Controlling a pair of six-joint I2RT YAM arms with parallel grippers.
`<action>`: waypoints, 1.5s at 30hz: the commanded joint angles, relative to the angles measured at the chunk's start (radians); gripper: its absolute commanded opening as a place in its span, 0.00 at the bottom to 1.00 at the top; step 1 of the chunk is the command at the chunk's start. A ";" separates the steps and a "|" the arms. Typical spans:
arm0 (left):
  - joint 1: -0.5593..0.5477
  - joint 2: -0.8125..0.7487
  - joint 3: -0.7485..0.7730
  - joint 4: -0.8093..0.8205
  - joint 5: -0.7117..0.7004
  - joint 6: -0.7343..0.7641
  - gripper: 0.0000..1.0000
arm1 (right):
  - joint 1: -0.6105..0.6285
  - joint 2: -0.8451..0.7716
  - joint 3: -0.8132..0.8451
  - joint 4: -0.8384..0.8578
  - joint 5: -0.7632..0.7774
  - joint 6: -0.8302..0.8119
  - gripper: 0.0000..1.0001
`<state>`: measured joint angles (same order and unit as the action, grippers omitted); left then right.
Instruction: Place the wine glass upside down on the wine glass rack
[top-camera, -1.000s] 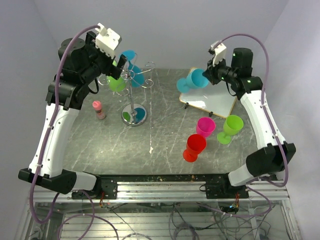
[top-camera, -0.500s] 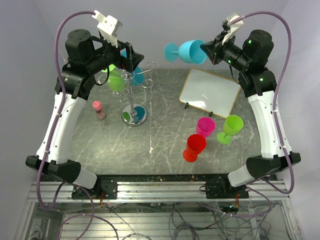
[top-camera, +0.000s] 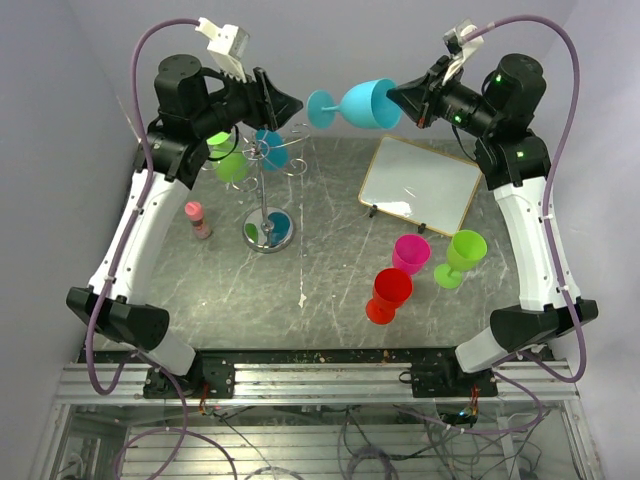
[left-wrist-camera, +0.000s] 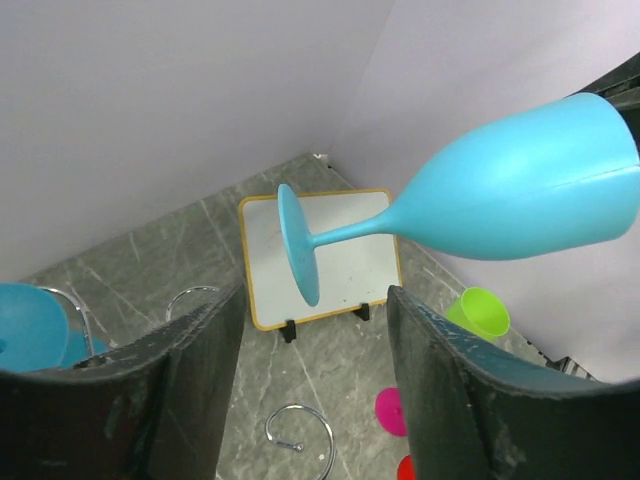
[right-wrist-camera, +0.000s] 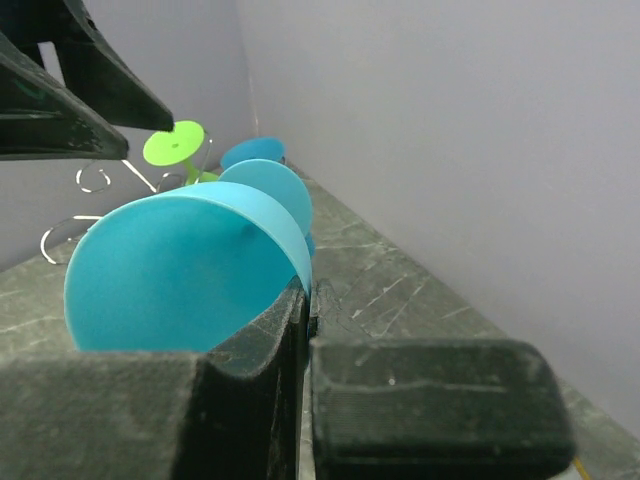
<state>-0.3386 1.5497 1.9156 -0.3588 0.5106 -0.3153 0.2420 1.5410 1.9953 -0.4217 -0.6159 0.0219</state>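
Observation:
A light blue wine glass (top-camera: 365, 105) hangs sideways in the air above the back of the table, its foot (top-camera: 320, 108) pointing left. My right gripper (top-camera: 402, 98) is shut on its rim, one finger inside the bowl (right-wrist-camera: 180, 270) and one outside. My left gripper (top-camera: 290, 105) is open and faces that foot (left-wrist-camera: 298, 245), which lies just ahead of its fingertips without touching them. The silver wine glass rack (top-camera: 266, 185) stands below on its round base, with a green glass (top-camera: 233, 165) and a blue glass (top-camera: 270, 150) hung upside down from its arms.
A white board with a yellow frame (top-camera: 420, 185) leans at the back right. Pink (top-camera: 411, 252), green (top-camera: 464, 255) and red (top-camera: 389, 294) glasses stand upright at the right front. A small pink-capped shaker (top-camera: 198, 219) sits left of the rack.
My right arm rose and carried the blue glass leftward, turning it sideways. My left gripper left the rack, swung right toward the glass's foot, and its jaws narrowed somewhat.

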 joint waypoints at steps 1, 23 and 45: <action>-0.015 0.014 -0.026 0.079 0.041 -0.110 0.66 | 0.004 0.006 0.022 0.051 -0.054 0.047 0.00; -0.048 0.044 -0.075 0.063 0.027 -0.131 0.38 | 0.004 0.000 -0.002 0.070 -0.088 0.066 0.00; -0.047 -0.008 -0.053 0.048 -0.034 0.026 0.07 | 0.004 -0.039 -0.058 0.017 -0.071 -0.033 0.56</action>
<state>-0.3790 1.5856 1.8168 -0.2970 0.5159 -0.3801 0.2436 1.5379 1.9427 -0.3817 -0.6987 0.0296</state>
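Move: The light-blue wine glass lies sideways in the air, rim pinched by the right fingers and foot towards the left hand. Its middle is about 10 cm to the left hand's right, about 1 cm back, about level. From the left hand, the hung blue glass is about 16 cm ahead, 6 left and 10 lower; the rack top is about 9 ahead, 9 left, 8 lower. From the right hand, the left gripper is roughly 17 cm left, 4 ahead, about level. The wine glass is handed over in mid-air: its foot disc goes between the left fingers, which sink about 4 cm and move some 3 cm right, tipping down about 10 degrees, and close to pinch the disc's lower edge. The right hand, holding the rim, eases about 1.5 cm back and left, then sinks about 2 cm and, once the left has closed, opens partway and lets go of the rim. ##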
